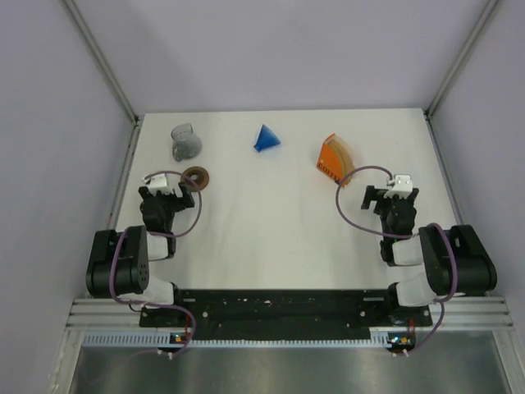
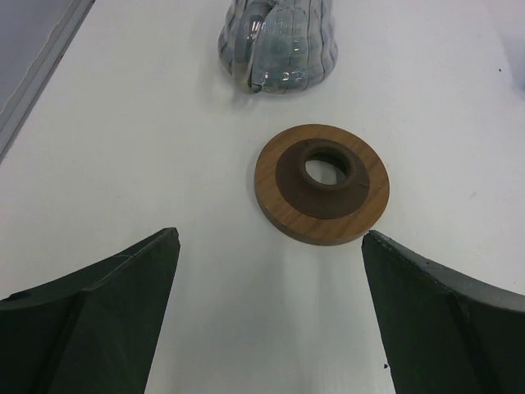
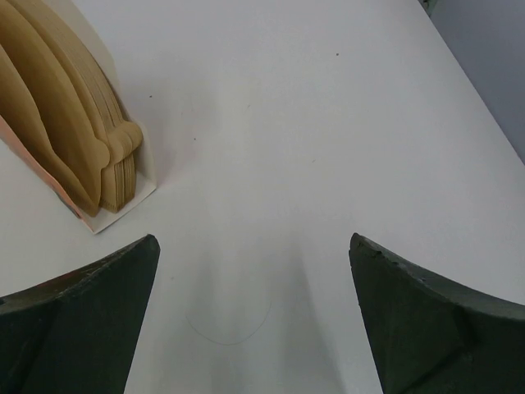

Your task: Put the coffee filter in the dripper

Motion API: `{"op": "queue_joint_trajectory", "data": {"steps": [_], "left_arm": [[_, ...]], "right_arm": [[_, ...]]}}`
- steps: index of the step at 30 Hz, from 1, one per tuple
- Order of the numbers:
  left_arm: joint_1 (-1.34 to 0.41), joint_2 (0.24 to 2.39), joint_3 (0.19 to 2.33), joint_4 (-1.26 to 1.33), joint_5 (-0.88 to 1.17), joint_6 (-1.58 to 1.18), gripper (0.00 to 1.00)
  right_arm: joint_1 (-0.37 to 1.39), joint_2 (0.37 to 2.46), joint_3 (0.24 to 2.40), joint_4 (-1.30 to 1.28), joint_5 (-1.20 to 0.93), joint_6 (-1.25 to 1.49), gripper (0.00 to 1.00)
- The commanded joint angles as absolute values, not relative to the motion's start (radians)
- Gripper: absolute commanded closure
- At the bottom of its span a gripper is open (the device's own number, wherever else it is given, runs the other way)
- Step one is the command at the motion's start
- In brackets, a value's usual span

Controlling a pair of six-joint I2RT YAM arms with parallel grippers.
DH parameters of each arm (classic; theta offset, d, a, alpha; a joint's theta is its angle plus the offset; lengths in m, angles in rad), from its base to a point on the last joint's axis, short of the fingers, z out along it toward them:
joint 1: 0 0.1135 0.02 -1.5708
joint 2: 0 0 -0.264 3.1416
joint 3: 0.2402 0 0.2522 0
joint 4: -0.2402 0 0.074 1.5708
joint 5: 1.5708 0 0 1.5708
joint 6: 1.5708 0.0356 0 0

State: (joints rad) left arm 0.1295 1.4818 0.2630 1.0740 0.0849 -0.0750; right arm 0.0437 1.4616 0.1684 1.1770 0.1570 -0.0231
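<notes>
The blue dripper [image 1: 265,138] lies on its side at the back middle of the white table. A stack of tan coffee filters [image 3: 61,115] stands in the orange printed packet [image 1: 333,158] at the back right; no single filter lies loose. My right gripper [image 1: 392,197] is open and empty, near and to the right of the packet; in the right wrist view the gripper [image 3: 253,242] is over bare table with the filters at the upper left. My left gripper [image 1: 166,190] is open and empty, just short of the brown ring [image 2: 321,182]; it shows in the left wrist view [image 2: 269,238].
A grey translucent handled cup [image 1: 185,142] lies at the back left, also in the left wrist view [image 2: 279,41]. The flat brown ring [image 1: 195,177] is in front of it. The table [image 1: 271,222] is walled at left, right and back by plain grey panels.
</notes>
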Motion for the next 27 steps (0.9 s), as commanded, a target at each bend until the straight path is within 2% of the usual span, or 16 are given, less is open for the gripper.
{"op": "queue_joint_trajectory", "data": {"steps": [1, 5, 7, 11, 15, 20, 25, 27], "left_arm": [[0.118, 1.483, 0.295, 1.106, 0.081, -0.055, 0.01], [0.12, 1.482, 0.296, 1.103, 0.081, -0.054, 0.01], [0.12, 1.482, 0.295, 1.103, 0.081, -0.054, 0.01], [0.121, 1.46, 0.304, 1.077, 0.072, -0.064, 0.01], [0.127, 1.346, 0.431, 0.772, 0.067, -0.084, 0.01], [0.13, 1.235, 0.586, 0.492, 0.132, 0.032, 0.02], [0.132, 1.291, 0.961, 0.018, 0.216, 0.095, 0.03], [0.132, 1.382, 1.147, -0.182, 0.233, 0.051, 0.07]], "right_arm": [[0.032, 1.427, 0.199, 1.171, 0.159, 0.03, 0.01], [0.032, 1.295, 0.335, 0.801, 0.293, 0.087, 0.01], [0.032, 1.267, 0.421, 0.701, 0.318, 0.123, 0.01], [0.034, 1.217, 0.57, 0.605, 0.139, 0.167, 0.01], [0.034, 1.226, 0.73, 0.459, -0.029, 0.183, 0.01], [0.067, 1.252, 0.94, 0.235, -0.097, 0.175, 0.01], [0.136, 1.275, 1.072, 0.095, -0.13, 0.147, 0.01], [0.144, 1.278, 1.086, 0.069, -0.175, 0.153, 0.01]]}}
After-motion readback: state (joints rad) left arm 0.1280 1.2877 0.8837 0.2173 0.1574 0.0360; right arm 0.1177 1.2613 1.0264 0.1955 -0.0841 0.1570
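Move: The box of coffee filters stands about 13 cm ahead and 14 cm left of my right hand, its middle a few centimetres lower. From my left hand the blue dripper is roughly 22 cm ahead and 26 cm right, a little lower. The wooden ring lies about 9 cm ahead of my left hand and 5 cm right, some 7 cm down; the glass carafe stands some 10 cm beyond the ring and 3 cm left of it. I lift both open, empty hands clear of the table. My right hand leads, climbing about 23 cm while drifting forward and then left to get higher over the filter box's side of the table, its left side rolling up and the wrist ending turned counter-clockwise. My left hand waits, then rises some 15 cm and a little forward, above the ring and carafe's side. I touch nothing. ##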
